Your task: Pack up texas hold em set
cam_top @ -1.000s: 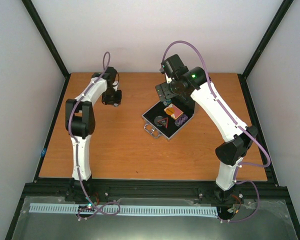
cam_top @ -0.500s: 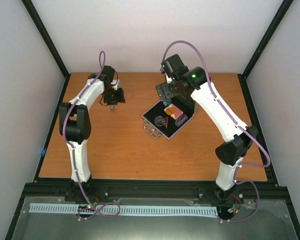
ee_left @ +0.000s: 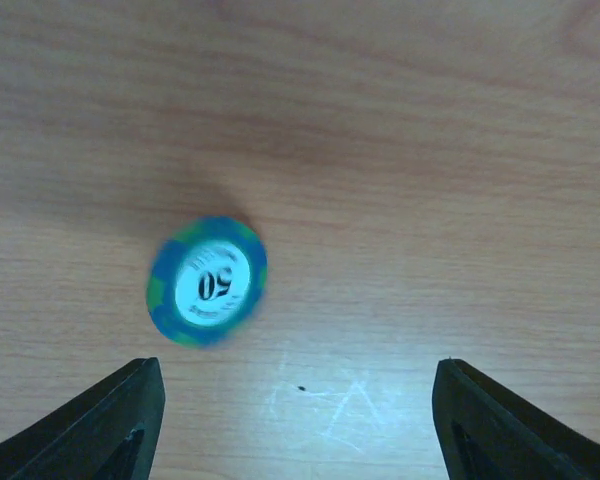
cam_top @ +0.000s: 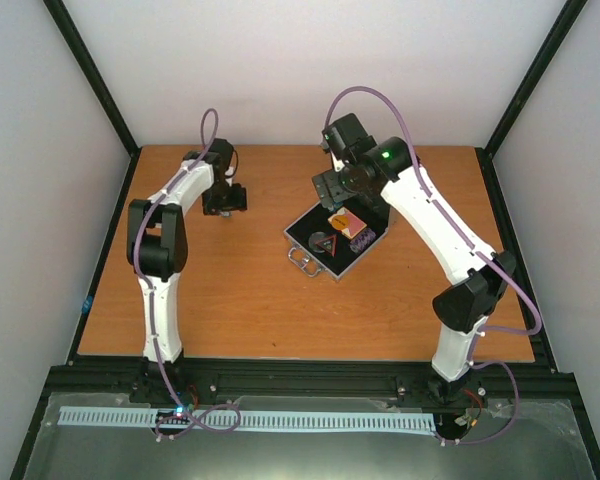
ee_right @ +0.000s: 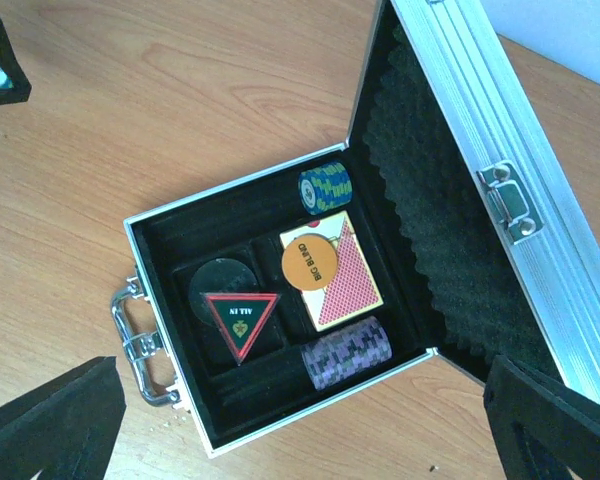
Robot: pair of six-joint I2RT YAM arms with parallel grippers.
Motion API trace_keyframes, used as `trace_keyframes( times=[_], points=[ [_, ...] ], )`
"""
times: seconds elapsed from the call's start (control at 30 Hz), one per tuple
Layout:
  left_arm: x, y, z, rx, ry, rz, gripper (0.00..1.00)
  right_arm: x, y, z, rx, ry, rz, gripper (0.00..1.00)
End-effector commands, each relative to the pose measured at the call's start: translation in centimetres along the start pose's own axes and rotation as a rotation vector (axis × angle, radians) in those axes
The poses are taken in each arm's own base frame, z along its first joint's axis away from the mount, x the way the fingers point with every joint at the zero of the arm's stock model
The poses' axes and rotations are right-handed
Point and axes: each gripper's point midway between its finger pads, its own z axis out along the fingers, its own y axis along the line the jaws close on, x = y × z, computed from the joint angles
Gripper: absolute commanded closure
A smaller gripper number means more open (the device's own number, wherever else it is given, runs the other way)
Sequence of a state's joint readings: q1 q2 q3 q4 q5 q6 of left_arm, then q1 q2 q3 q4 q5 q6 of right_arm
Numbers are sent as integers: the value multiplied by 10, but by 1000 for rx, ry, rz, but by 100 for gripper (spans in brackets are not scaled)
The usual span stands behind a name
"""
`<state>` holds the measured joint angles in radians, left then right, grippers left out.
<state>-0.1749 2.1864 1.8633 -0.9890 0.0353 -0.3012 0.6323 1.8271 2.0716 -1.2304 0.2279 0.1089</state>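
Note:
A blue-green poker chip (ee_left: 207,282) marked 50 shows blurred over the wooden table, free of both fingers. My left gripper (ee_left: 298,425) is open just near of it, over the table's left half (cam_top: 225,198). The silver case (cam_top: 328,242) lies open mid-table, its lid (ee_right: 480,150) raised. In its black lining sit a blue chip stack (ee_right: 325,188), a pink-white card pack (ee_right: 350,285) with an orange disc (ee_right: 310,262) on it, a black-red triangle (ee_right: 238,320) and a purple chip stack (ee_right: 350,352). My right gripper (ee_right: 300,425) hangs open above the case, holding nothing.
The case's metal handle (ee_right: 135,345) points toward the near left. A dark round disc (ee_right: 220,278) lies under the triangle. Black frame rails (cam_top: 100,260) border the table on both sides, with white walls behind.
My left gripper has opened and let go of the blue-green chip, after turning slightly over the left half. The right arm has stayed over the case.

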Motion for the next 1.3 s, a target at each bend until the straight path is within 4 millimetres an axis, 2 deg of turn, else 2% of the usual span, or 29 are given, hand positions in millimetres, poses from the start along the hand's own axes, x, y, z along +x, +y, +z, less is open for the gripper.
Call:
trace_keyframes(
  times=[0.0, 0.43, 0.57, 0.77, 0.97, 1.03, 1.27],
  points=[
    [5, 13, 21, -66, 18, -22, 24, 1, -10, -18, 15, -34, -1, 0],
    [-6, 31, 44, -155, 3, -11, 24, 5, -8, -18, 0, -25, -4, 0],
    [-11, 30, 56, -148, 17, -12, 24, 5, -8, -18, -2, -22, -6, 0],
    [-16, 27, 62, -135, 11, -16, 28, 8, -8, -18, -1, -13, -6, 0],
    [4, 28, 66, -119, 61, -9, 37, 8, -10, -18, 10, -13, -4, 0],
    [13, 30, 67, -119, 75, -4, 43, 9, -10, -18, 10, -10, -3, 0],
    [34, 34, 63, -113, 94, 5, 49, 7, -7, -15, 1, -12, -2, 0]
  ],
)
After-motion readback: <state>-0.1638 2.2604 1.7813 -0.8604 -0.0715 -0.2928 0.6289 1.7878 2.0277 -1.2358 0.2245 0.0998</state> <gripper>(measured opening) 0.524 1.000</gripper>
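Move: Just below the left fingers, the stack of 50 chips stands about 2 cm ahead and 2 cm to the left, its middle some 6 cm down. The open case lies about 36 cm to that hand's right and 7 cm nearer the base; the chip roll in its far left corner is 36 cm right and 4 cm ahead of the hand. From the right hand, the stack is about 36 cm left, 12 cm ahead and 27 cm down. Sinking about 5 cm with open fingers, the left hand also shifts some 2 cm left to straddle the stack of 50 chips, its left side tipping up slightly. Low down, it edges forward 2 cm or so, then eases back by about 1.5 cm while the fingers narrow to roughly half open around the stack; a grip cannot be made out yet. ##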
